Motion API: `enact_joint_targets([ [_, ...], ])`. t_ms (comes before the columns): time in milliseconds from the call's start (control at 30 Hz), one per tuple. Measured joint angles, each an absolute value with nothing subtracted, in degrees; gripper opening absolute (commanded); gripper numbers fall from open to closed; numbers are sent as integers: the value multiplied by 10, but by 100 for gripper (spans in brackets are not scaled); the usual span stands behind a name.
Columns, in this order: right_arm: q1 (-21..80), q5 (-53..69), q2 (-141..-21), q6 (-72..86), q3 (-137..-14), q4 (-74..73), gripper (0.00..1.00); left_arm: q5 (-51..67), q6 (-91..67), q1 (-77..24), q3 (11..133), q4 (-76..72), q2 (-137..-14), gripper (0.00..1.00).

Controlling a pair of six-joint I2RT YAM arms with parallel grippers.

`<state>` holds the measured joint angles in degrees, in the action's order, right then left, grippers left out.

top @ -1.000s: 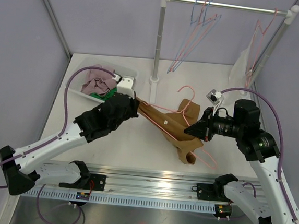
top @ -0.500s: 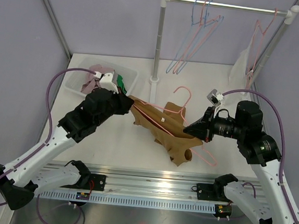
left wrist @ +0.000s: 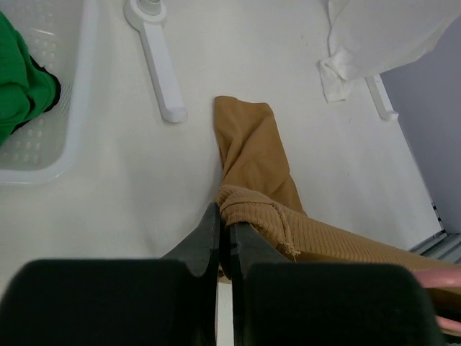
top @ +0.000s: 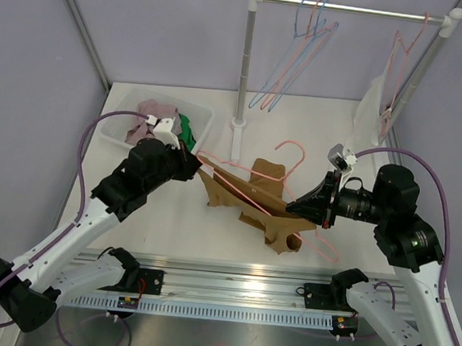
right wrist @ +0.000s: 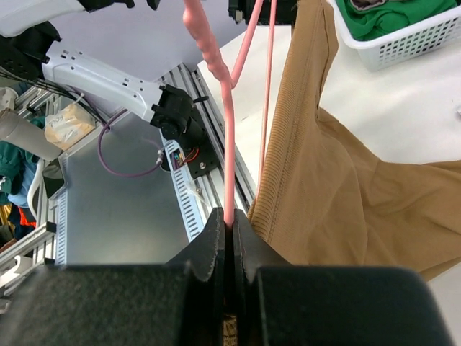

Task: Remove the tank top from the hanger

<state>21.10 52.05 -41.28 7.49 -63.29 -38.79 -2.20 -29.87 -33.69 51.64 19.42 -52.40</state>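
The tan ribbed tank top [top: 253,198] hangs slack from a pink wire hanger [top: 302,153] over the middle of the table. The hanger's left end sticks out bare of the cloth. My left gripper [top: 197,167] is at the top's left corner. In the left wrist view its jaws [left wrist: 225,216] are shut, with the ribbed hem [left wrist: 266,216] bunched at the tips. My right gripper [top: 291,208] is shut on the hanger's wire [right wrist: 229,144], holding it off the table. The tank top [right wrist: 338,180] drapes just right of that wire.
A white basket [top: 202,115] of pink and green clothes stands at the back left, close behind my left gripper. The clothes rack's pole [top: 246,61] and foot [left wrist: 160,65] are behind the tank top. Several hangers [top: 298,57] and a white garment [top: 379,97] hang from the rail.
My right gripper drew the hanger right and up. My left gripper swung back toward the basket with the hem. The hanger's left end stayed close to my left gripper.
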Motion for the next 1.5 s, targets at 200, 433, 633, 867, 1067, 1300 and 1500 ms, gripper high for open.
enact_joint_targets([
  [200, 211, 495, -357, 135, -568, -276, 0, -11, -312, -337, 507, 183, -557, 4],
  [433, 211, 401, -262, 300, -353, 124, 0, 135, -337, -379, 416, 62, -576, 4],
  [633, 211, 219, -272, 359, -249, 354, 0, 144, -307, -524, 423, 49, -661, 3],
  [867, 211, 21, -227, 284, -440, 53, 0, 50, -304, -534, 426, 116, -671, 48],
  [1067, 211, -93, -341, 213, -702, -231, 0, -43, -297, -535, 481, 227, -607, 82],
  [1300, 211, -145, -492, 161, -755, -405, 0, -164, -274, -535, 609, 385, -499, 99],
  [1500, 210, -181, -631, 121, -856, -443, 0, -220, -239, -535, 640, 480, -416, 99],
])
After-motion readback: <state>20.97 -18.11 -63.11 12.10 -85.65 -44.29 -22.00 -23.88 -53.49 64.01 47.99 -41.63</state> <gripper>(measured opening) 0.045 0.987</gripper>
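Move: Held in the left fingers by one edge, the brown tank top sags with its middle some 18 cm right, 6 cm back and 14 cm below; the bin stands about 25 cm ahead, 19 cm left and 22 cm below. From the right hand, the rail's middle is roughly 45 cm ahead, 13 cm right and 16 cm up; the top's middle is 8 cm ahead, 9 cm left and 22 cm below, the white garment 43 cm ahead, 27 cm right and 10 cm below. Drawing the pinched edge of the top down, back and some 12 cm to the right, the left hand opens wide low over the table, lets go, then climbs clear, leftward. The right hand keeps its pinch on the pink hanger, carrying it forward, up and right, then, after a dip, on forward towards the rail, about 19 cm ahead in all, turning nearly 70 degrees clockwise. ##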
